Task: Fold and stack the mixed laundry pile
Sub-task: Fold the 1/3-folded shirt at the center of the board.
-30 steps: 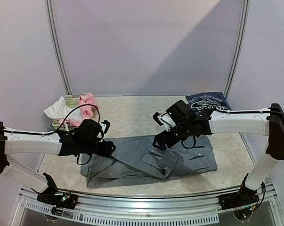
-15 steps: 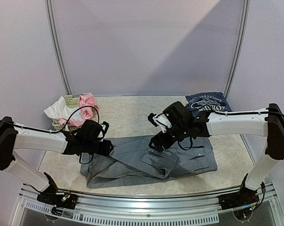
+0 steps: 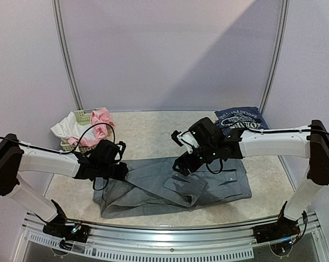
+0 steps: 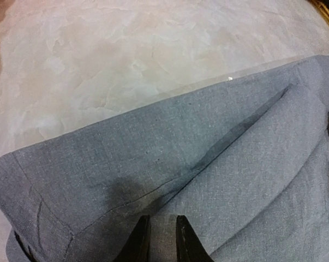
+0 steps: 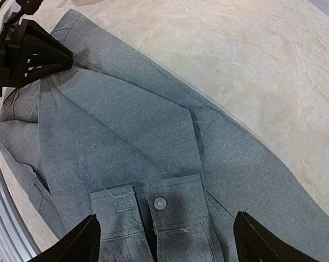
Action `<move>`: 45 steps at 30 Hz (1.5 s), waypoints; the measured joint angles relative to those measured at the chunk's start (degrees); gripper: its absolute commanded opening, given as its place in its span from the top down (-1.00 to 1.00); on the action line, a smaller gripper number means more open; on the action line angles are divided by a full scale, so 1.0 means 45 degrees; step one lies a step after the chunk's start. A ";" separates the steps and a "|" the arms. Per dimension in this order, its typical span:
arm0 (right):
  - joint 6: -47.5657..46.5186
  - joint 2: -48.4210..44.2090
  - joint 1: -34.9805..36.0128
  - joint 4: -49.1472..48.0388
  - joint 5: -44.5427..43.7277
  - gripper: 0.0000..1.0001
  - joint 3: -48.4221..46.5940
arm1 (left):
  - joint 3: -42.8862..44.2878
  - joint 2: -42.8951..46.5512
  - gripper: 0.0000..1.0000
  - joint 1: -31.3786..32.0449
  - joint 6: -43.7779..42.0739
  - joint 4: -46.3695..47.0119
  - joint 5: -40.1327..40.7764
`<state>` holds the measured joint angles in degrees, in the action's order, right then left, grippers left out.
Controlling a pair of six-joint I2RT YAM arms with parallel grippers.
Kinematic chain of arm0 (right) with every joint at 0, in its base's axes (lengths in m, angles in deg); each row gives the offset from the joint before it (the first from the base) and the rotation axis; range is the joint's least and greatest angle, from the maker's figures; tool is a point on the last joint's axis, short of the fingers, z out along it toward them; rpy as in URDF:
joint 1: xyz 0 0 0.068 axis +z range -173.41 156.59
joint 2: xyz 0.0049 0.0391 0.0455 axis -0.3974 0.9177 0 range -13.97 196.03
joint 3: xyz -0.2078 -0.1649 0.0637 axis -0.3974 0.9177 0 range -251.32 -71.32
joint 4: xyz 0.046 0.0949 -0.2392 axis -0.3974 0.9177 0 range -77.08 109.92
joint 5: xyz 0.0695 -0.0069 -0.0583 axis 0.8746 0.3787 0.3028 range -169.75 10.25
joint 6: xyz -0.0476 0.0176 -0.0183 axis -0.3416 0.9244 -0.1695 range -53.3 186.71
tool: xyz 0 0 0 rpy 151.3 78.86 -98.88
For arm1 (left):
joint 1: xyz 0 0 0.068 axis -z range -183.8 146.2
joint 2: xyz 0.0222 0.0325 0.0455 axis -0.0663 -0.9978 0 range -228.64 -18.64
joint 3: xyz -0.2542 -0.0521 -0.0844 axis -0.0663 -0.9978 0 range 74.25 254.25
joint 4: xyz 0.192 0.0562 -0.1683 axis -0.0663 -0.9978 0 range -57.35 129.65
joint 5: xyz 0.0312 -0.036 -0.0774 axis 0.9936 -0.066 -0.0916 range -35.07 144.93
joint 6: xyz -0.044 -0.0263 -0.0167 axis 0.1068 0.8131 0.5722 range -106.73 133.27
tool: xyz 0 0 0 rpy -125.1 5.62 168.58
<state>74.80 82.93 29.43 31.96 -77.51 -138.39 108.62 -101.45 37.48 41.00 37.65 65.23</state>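
The grey long-sleeved shirt lies spread and partly folded across the front of the table. My left gripper (image 3: pixel 123 172) sits low on the shirt's left end; in the left wrist view its fingers (image 4: pixel 160 219) stand almost together with a small gap still between them. My right gripper (image 3: pixel 180 164) hovers open over the middle, its fingers (image 5: pixel 165 217) wide on either side of the buttoned cuff (image 5: pixel 175 210). A navy printed tee (image 3: pixel 241 118) lies folded at the back right. Pink (image 3: pixel 101 117) and white (image 3: pixel 66 128) pieces hang over the basket.
A small pale-green lattice basket (image 3: pixel 82 115) stands at the back left. Bare pale tabletop (image 3: pixel 148 136) stretches behind the shirt. Straight metal poles (image 3: pixel 69 60) rise at both back corners, and a metal rail (image 3: pixel 169 240) runs along the near edge.
My left gripper's fingers have come almost together on the shirt's left end. The right gripper drifted slightly left and stayed open.
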 measured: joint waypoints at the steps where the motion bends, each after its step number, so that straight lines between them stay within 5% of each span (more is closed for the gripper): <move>1: -0.0019 0.0024 0.0010 0.0005 -0.0010 -0.71 -0.0044 | 0.0000 0.0000 0.68 0.0000 0.0000 0.0000 0.0053; 11: -0.0539 0.1093 0.0471 0.0461 0.0078 -0.62 -0.1409 | -0.0010 0.0000 0.71 0.0000 0.0005 0.0000 0.0321; 25: -0.1336 0.3313 0.1496 0.2059 0.0869 -0.18 -0.2511 | -0.0291 -0.0005 0.73 0.0000 0.0092 0.0010 0.0452; 45: -0.1457 0.3910 0.1511 0.2856 0.0097 0.99 -0.2968 | -0.0350 -0.0058 0.76 0.0000 0.0151 0.0010 0.0461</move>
<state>68.25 100.52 36.22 44.82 -77.08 -151.74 107.05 -101.71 37.48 41.68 37.69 67.31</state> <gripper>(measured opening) 0.066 0.124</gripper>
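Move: The left corner of the shirt's buttoned cuff, lying on top of the folded body, is about 5 cm back and 4 cm left of my open right hand, some 9 cm below. The fold pinched in my left hand is about 21 cm to the right hand's left; the shirt's far edge is roughly 11 cm ahead of it, straight out. From my left hand the cuff corner is some 19 cm right, 5 cm back, about 1 cm lower. I send my right hand left first, then curve back and down about 8 cm onto the cuff corner, tipping the wrist some 15–20 degrees and swinging it a little counter-clockwise. I shut the wide-open fingers and pinch the cloth there. My left hand keeps its pinch on the shirt, easing only about a centimetre left and down. ##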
